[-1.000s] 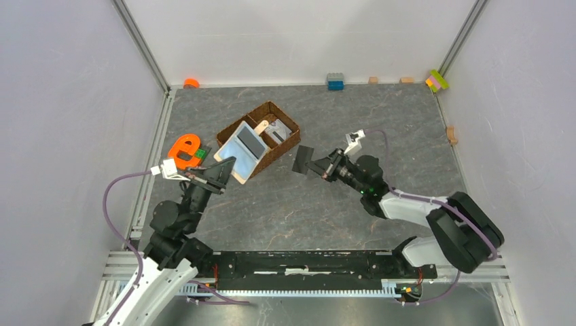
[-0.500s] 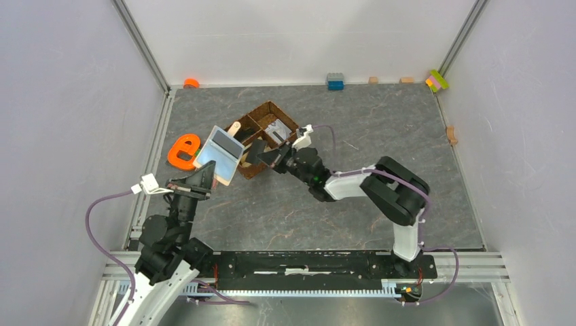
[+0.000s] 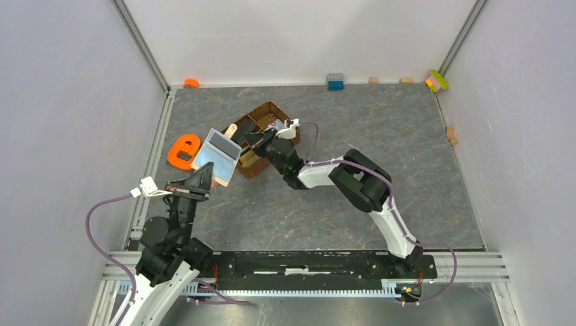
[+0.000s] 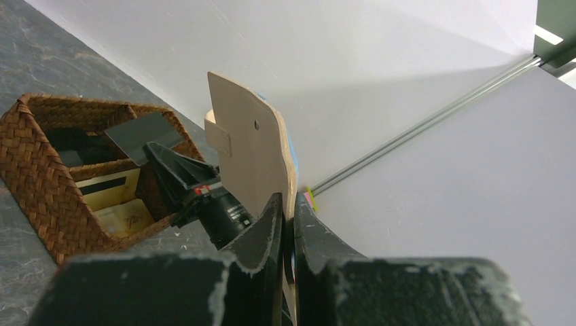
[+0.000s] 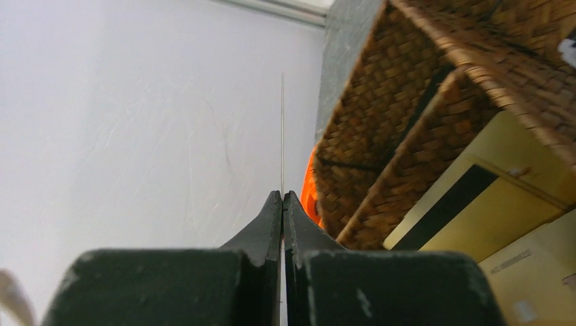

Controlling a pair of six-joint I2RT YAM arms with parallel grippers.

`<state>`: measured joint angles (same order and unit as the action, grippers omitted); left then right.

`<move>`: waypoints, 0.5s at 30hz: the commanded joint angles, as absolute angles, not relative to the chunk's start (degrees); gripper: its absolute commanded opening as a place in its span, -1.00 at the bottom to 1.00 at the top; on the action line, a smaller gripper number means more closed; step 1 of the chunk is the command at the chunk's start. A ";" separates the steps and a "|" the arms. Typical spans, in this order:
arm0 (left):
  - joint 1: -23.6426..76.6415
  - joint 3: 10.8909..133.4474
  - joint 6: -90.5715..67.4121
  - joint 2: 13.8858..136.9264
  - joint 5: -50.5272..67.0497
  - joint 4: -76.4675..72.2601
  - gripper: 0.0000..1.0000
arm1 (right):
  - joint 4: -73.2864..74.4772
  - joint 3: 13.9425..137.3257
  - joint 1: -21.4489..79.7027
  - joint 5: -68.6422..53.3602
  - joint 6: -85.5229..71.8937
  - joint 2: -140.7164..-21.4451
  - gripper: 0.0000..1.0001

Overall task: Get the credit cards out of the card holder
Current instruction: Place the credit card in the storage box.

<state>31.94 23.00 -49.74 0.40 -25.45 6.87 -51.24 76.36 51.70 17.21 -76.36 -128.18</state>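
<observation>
My left gripper (image 3: pixel 206 179) is shut on the lower edge of the beige card holder (image 3: pixel 219 155), holding it nearly flat and open with its grey sleeves facing up. From the left wrist the card holder (image 4: pixel 250 153) rises edge-on out of the gripper (image 4: pixel 289 212). The right gripper (image 3: pixel 260 143) is shut on a thin dark grey credit card (image 3: pixel 248 140) above the wicker basket (image 3: pixel 277 109). That card (image 4: pixel 143 132) shows over the basket (image 4: pixel 37 166). In the right wrist view it is only a thin edge-on line (image 5: pixel 282 129) leaving the gripper (image 5: pixel 282 197). Cream cards (image 5: pixel 506 204) lie in the basket (image 5: pixel 407 95).
An orange letter toy (image 3: pixel 182 151) lies left of the basket, close to the left wall. Small blocks sit along the back wall: orange (image 3: pixel 191 83), blue-grey (image 3: pixel 335 81), multicoloured (image 3: pixel 437 80). A wooden block (image 3: pixel 452 134) is by the right wall.
The right arm has swung left from mid-table, carrying the dark card over the basket. The left gripper has drawn the card holder slightly left.
</observation>
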 commanded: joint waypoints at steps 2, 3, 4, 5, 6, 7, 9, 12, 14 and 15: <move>31.73 23.12 -51.34 -0.55 -27.00 5.18 -0.95 | -47.91 84.23 51.70 22.03 -78.26 -133.99 -1.00; 31.77 23.20 -51.18 -0.53 -26.98 5.18 -0.96 | -47.33 85.92 51.77 22.16 -78.36 -135.20 -1.00; 31.73 23.20 -51.15 -0.36 -26.98 5.19 -0.96 | -46.57 87.25 51.77 22.14 -78.50 -136.01 -1.00; 31.75 23.21 -51.15 -0.27 -27.00 5.14 -0.96 | -45.90 88.57 51.91 22.06 -78.64 -136.92 -1.00; 31.76 23.20 -51.15 -0.26 -27.07 5.14 -0.95 | -45.37 89.46 51.97 22.15 -78.75 -137.47 -0.97; 31.78 23.25 -51.15 -0.26 -27.08 5.14 -0.96 | -45.06 89.72 51.94 22.32 -78.84 -137.71 -0.89; 31.78 23.29 -51.06 -0.26 -27.16 5.25 -0.95 | -44.31 89.20 52.04 23.34 -78.71 -137.23 -0.62; 31.78 23.22 -50.98 -0.26 -27.33 5.35 -0.96 | -43.99 86.15 52.12 25.41 -77.80 -134.94 -0.30; 31.73 23.29 -50.98 -0.26 -27.34 5.41 -0.95 | -43.87 84.18 52.10 25.77 -76.98 -133.21 -0.19; 31.75 23.29 -50.98 -0.26 -27.33 5.45 -0.96 | -43.71 83.43 52.13 25.84 -76.07 -132.28 -0.17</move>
<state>31.94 23.00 -49.89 0.40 -25.50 7.22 -45.52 86.35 51.77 22.33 -78.22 -136.57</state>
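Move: The storage box lies below the right gripper, which grips the credit card: box middle about 3 cm ahead, 2 cm to its right, 11 cm down. The box's left compartment, with the dark cards, is some 4 cm ahead and 4 cm left. The orange letter stands roughly 20 cm left, 1 cm back. From the left gripper, the storage box is about 23 cm ahead, 11 cm right and 26 cm below. Lower the right gripper about 3.5 cm while easing it some 3 cm forward and slightly left, carrying the pinched card down towards the left compartment of the storage box. Once the forward reach is nearly done, spread the fingers to well under half open and let go of the card, still sinking a little. ##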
